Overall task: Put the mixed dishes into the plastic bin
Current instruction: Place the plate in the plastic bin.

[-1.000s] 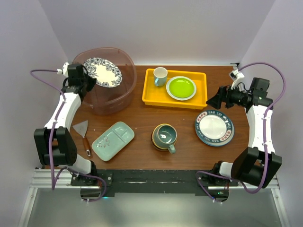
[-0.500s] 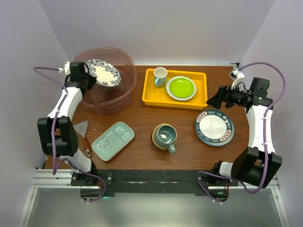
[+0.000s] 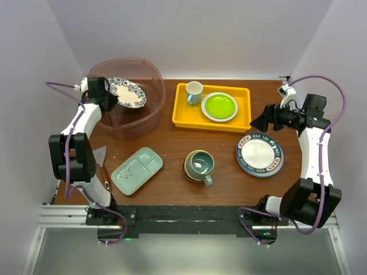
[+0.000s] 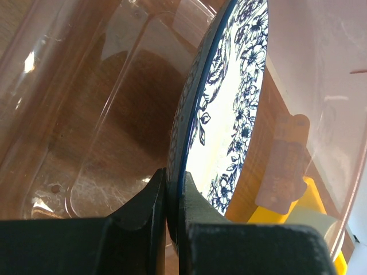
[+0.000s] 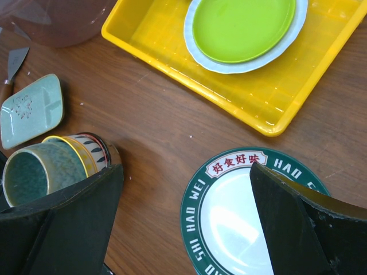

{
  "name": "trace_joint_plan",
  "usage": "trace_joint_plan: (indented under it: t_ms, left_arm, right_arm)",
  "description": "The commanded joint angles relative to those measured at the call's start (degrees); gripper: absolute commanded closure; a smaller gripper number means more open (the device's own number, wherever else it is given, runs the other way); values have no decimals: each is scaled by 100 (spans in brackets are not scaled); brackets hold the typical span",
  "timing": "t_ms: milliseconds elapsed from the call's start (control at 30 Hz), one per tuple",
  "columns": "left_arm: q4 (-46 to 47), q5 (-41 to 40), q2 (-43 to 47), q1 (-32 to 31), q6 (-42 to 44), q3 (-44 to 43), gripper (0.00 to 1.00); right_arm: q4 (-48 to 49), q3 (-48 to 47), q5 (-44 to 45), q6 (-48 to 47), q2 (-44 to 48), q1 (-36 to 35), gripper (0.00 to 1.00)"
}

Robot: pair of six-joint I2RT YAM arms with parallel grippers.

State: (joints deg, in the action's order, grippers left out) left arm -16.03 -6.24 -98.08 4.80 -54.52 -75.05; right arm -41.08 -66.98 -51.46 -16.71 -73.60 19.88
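My left gripper (image 3: 108, 95) is shut on the rim of the blue floral plate (image 3: 128, 93), which hangs tilted inside the mouth of the plastic bin (image 3: 131, 125). In the left wrist view the plate (image 4: 232, 109) stands nearly edge-on, its rim pinched in that gripper (image 4: 174, 192), with the bin's wall (image 4: 86, 114) behind it. My right gripper (image 3: 261, 121) is open and holds nothing, hovering above the table beside the green-rimmed white plate (image 3: 259, 154). A teal mug in stacked bowls (image 3: 199, 165) and the pale green divided tray (image 3: 137, 170) lie on the table.
A yellow tray (image 3: 184, 118) at the back holds a lime-green plate (image 3: 219, 106) and a small white cup (image 3: 194, 91). A metal scraper with a wooden handle (image 3: 101, 163) lies at the left, near the left arm.
The left gripper has carried the floral plate lower into the bin and tipped it more edge-on, while the left arm's elbow swung back. The right arm has not moved.
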Motion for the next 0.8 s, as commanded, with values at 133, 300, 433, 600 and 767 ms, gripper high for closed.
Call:
trace_joint_plan:
  t_ms: [133,300,433,600,767]
  left_arm:
    - [821,0,-150,65,-217,-502,100]
    - [882,88,-360,65,-234,-572,100]
    - [997,333,-553,65,-261,-678,100]
    - [812,571,-948,56,-348,-924,87]
    - [882,931,-1204,48,-471,-933,61]
  right_arm:
    - [135,-43,75,36,30,-2,4]
    - [144,-17,110,27,74,-2,4]
    - [162,-26,101,36,39,-2,4]
    - [135,-78,110,45,39,-2,4]
    - [136,-61,110,45,57,-2,4]
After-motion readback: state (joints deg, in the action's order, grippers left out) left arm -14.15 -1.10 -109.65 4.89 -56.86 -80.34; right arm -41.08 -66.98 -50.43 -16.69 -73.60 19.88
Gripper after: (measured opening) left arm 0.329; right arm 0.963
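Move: The left hand, over the left side of the plastic bin, still holds the flowered plate by its rim; the bin's middle lies about 5 cm ahead, 5 cm to the right and 10 cm below. The white mug stands roughly 31 cm right and 6 cm ahead, in the yellow tray, whose middle is some 39 cm right and 3 cm ahead. The divided dish lies about 24 cm back and 7 cm right. From the right hand the bin is around 55 cm left and 19 cm ahead. Down into the plastic bin goes the left hand, about 5 cm in all, at first almost straight and with the flowered plate's rim pinched between the fingers; then it slants forward and a little right, some 3 cm, towards the bin's middle. The wrist barely tilts. Only at the end do the fingers start to part, to about a third open, with the rim still between them. ##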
